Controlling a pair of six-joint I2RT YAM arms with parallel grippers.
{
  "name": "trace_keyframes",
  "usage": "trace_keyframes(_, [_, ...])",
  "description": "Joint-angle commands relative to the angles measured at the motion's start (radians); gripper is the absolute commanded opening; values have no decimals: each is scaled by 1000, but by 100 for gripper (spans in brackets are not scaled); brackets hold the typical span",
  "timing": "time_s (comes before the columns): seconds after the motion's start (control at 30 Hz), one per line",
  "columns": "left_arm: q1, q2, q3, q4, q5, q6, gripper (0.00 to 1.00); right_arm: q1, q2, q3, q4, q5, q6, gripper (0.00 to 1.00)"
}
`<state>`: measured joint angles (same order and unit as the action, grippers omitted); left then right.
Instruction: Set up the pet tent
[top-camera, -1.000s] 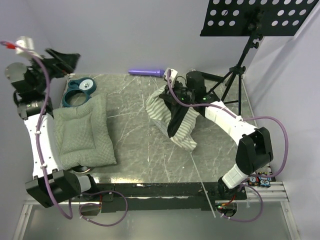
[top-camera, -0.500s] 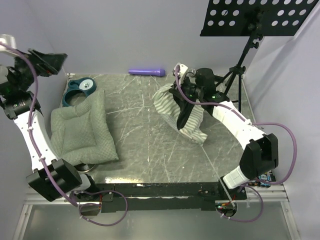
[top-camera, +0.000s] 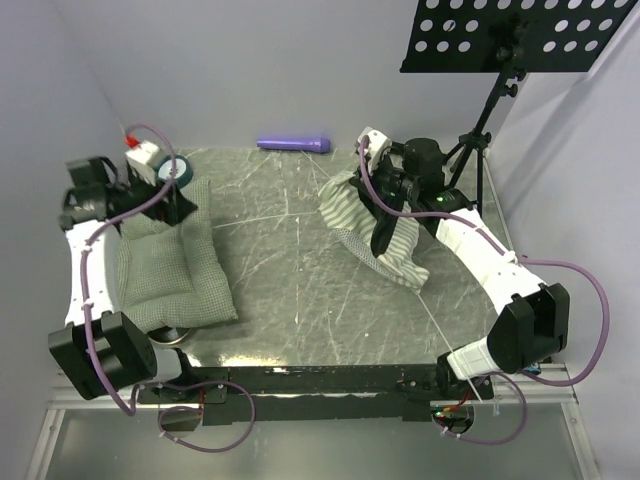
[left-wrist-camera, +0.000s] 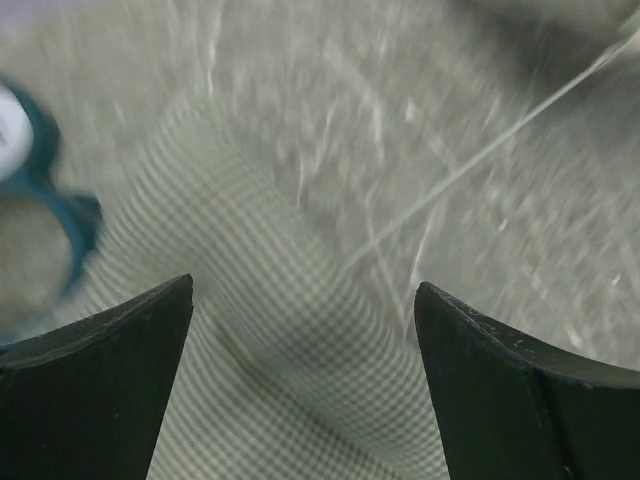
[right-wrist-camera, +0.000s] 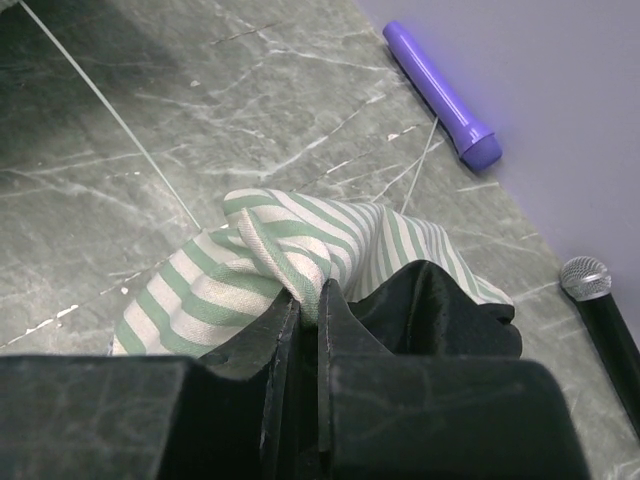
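The pet tent (top-camera: 352, 208) is a crumpled bundle of green-and-white striped fabric with black lining, at the back right of the table. My right gripper (top-camera: 384, 212) is shut on a fold of its striped cloth (right-wrist-camera: 262, 252), with the black lining (right-wrist-camera: 432, 300) bunched beside the fingers. A thin white pole (right-wrist-camera: 112, 112) lies on the table past the fabric. My left gripper (top-camera: 166, 204) hangs open over the far end of the green-checked cushion (top-camera: 172, 272). Nothing sits between its fingers (left-wrist-camera: 100, 390), and the cushion (left-wrist-camera: 290, 390) shows below them.
A purple cylinder (top-camera: 293, 145) lies at the back edge. A microphone (right-wrist-camera: 600, 310) lies near the tent. A black music stand (top-camera: 520, 35) on a tripod stands back right. A teal holder (left-wrist-camera: 62, 225) sits behind the cushion. The walls are close on both sides.
My left arm swung down from a raised pose at the far left to just above the cushion's far end. My right gripper carried the tent a little to the right and back.
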<state>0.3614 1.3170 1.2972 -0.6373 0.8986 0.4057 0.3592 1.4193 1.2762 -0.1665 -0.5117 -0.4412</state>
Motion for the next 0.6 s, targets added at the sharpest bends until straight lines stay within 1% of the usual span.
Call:
trace_keyframes(0.0, [-53,-42,-176,91,-245,10,97,-14,-53,3,61,16,12,0])
trace_keyframes(0.03, [-77,-44,-203,120,-295,-31,100,-14,-51,3,62,13,18,0])
trace_keyframes(0.13, [-185,-50,-280,216,-409,-138,100,-9,-46,0,67,12,29,0])
trace_keyframes(0.17, [-209,-50,-308,269,-485,-189,96,-6,-43,2,65,13,29,0])
trace_keyframes(0.2, [-225,-42,-326,292,-524,-212,92,-5,-42,2,64,12,29,0])
trace_keyframes(0.23, [-240,-29,-325,298,-559,-228,84,-3,-42,2,62,10,27,0])
trace_keyframes(0.27, [-248,-12,-313,294,-614,-240,70,-2,-42,3,61,12,29,0])
trace_keyframes(0.3, [-246,7,-281,266,-641,-255,50,-2,-42,5,61,13,32,0])
trace_keyframes(0.33, [-234,22,-244,231,-656,-264,23,-2,-39,6,58,16,32,0])
trace_keyframes(0.37, [-201,25,-210,191,-641,-278,1,-2,-37,9,55,19,33,0])
trace_keyframes(0.4, [-140,15,-178,159,-598,-306,1,0,-37,9,55,25,33,0])
trace_keyframes(0.47, [17,-25,-119,108,-407,-350,1,-2,-40,8,55,42,38,0])
trace_keyframes(0.5, [77,-53,-93,82,-327,-360,1,-2,-40,3,55,50,39,0])
trace_keyframes(0.53, [133,-85,-72,64,-257,-354,1,-2,-43,-1,56,53,41,0])
trace_keyframes(0.57, [186,-116,-52,38,-195,-311,1,-2,-48,-9,59,62,42,0])
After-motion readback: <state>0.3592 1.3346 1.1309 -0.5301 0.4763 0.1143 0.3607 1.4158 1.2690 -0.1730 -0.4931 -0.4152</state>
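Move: The checked cushion lies below the open left hand, its middle about 9 cm back, 7 cm to the left and 16 cm down, so the hand hangs over the cushion's right-hand part. The teal ring is some 15 cm ahead of that hand and 8 cm left; the metal bowl peeks out 30 cm back and 10 cm left. From the right hand, the cushion is roughly 54 cm left and 13 cm back. The cushion's top cloth near its right edge is pinched by the left hand, which drops about 13 cm onto it with open fingers, shuts them fully, then pulls left some 7 cm while rising 5 cm. The wrist tips further down and turns roughly 25 degrees counter-clockwise. The right hand stays put, still gripping the striped tent cloth. ##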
